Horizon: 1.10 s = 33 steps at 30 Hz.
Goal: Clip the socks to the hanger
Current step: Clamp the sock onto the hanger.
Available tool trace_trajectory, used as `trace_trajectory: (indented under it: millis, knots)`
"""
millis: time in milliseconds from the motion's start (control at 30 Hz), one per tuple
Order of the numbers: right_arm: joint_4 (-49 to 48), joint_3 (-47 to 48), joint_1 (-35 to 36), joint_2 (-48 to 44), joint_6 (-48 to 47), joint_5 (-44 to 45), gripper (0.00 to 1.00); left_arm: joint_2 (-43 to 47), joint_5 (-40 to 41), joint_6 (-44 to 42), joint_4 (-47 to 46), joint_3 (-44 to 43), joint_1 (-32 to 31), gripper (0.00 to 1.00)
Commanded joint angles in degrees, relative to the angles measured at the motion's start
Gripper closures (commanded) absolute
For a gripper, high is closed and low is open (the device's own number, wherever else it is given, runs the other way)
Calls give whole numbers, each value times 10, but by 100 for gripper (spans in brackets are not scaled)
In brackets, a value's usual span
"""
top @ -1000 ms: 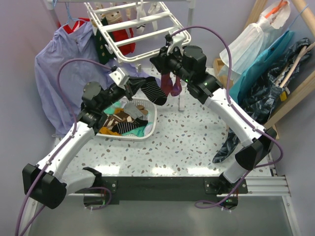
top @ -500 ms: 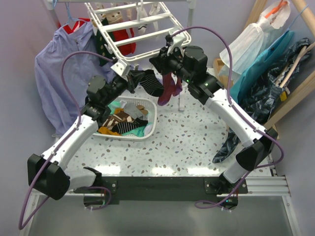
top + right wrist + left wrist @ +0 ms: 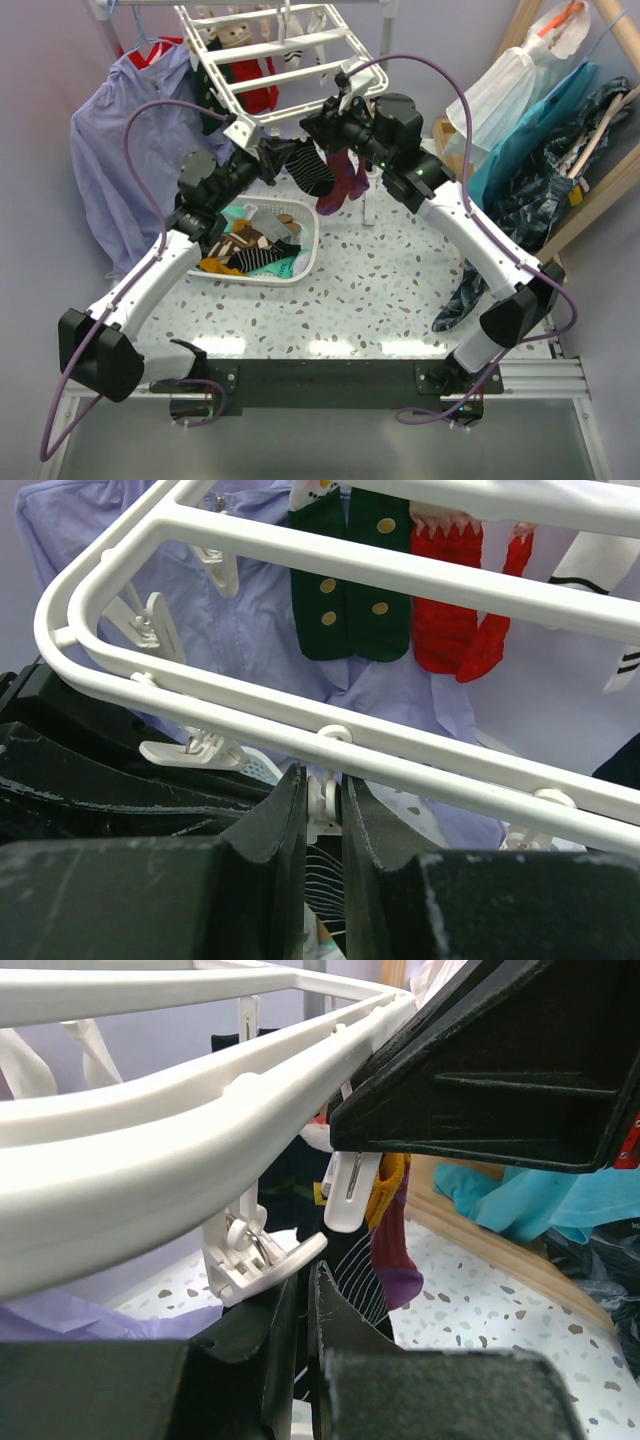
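Note:
The white hanger (image 3: 300, 108) hangs at the back, with green (image 3: 355, 600) and red (image 3: 450, 620) socks clipped on its far bars. My left gripper (image 3: 272, 158) is shut on a black-white striped sock (image 3: 312, 172) and holds it just under the hanger's near edge (image 3: 200, 1130). In the left wrist view the sock (image 3: 362, 1272) hangs beyond my left gripper (image 3: 308, 1275), between two white clips. My right gripper (image 3: 322, 780) is shut on a clip (image 3: 323, 802) of the near bar, directly above the striped sock. A purple sock (image 3: 345, 180) hangs beside it.
A white slotted basket (image 3: 305, 262) with several more socks (image 3: 250, 250) sits below the left arm. A lavender shirt (image 3: 130, 150) hangs at the back left. Bagged clothes (image 3: 540, 150) and a wooden frame fill the right side.
My left arm has moved the striped sock over to the hanger's near edge. The right gripper has stayed on its clip.

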<state>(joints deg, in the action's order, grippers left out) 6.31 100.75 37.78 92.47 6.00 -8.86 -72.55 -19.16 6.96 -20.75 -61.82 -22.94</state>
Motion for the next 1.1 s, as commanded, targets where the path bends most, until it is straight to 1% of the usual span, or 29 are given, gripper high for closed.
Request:
trace_trajectory:
  millis: [0, 233, 800, 867, 900, 933, 1000, 1033, 1067]
  knots:
    - [6, -4, 2, -16, -11, -47, 97, 3, -1, 19, -47, -24, -1, 100]
    - [16, 2, 3, -11, -20, -65, 97, 0, 6, 32, -56, -30, -1, 100]
    - [12, -7, 2, -11, -34, -77, 94, 7, -25, 81, -110, -21, -1, 100]
    - [7, -11, 3, -11, -34, -77, 88, 6, -28, 82, -109, -20, -1, 100]
    - [7, -12, 2, -12, -34, -76, 83, 6, -26, 82, -108, -19, -1, 100]
    - [5, -13, 2, -15, -34, -75, 68, 6, -26, 81, -106, -17, -1, 100]
    - [4, -15, 3, -17, -35, -73, 57, 5, -26, 79, -102, -17, -1, 100]
    - [5, -16, 2, -18, -35, -71, 48, 4, -26, 78, -100, -17, -1, 100]
    - [4, -17, 2, -19, -35, -70, 44, 4, -26, 77, -99, -17, -1, 100]
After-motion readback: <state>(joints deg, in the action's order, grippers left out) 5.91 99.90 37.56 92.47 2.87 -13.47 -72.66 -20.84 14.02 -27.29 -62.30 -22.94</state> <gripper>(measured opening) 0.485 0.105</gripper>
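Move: The left hand already holds the black striped sock, and the white clip it is meant for lies about 3 cm ahead, 5 cm to its right and 4 cm above. The right hand's fingers are still shut on that clip under the hanger's near bar, so the clip is practically at the right hand's point. From that hand, the next clip along the bar is some 8 cm to the left and 2 cm back; the purple socks hang about 6 cm to the right, 2 cm ahead and 12 cm lower. The left hand keeps its pinch on the striped sock and lifts it slowly, about 3 cm up to the clip between the right fingers, easing back slightly and rolling so that its left side dips by less than 10 degrees, until its tips are right by the right hand's. The right hand holds the clip, drifting back and left by only about a centimetre, and at the very end its fingers open about a third of their range and let go of the clip's levers. ##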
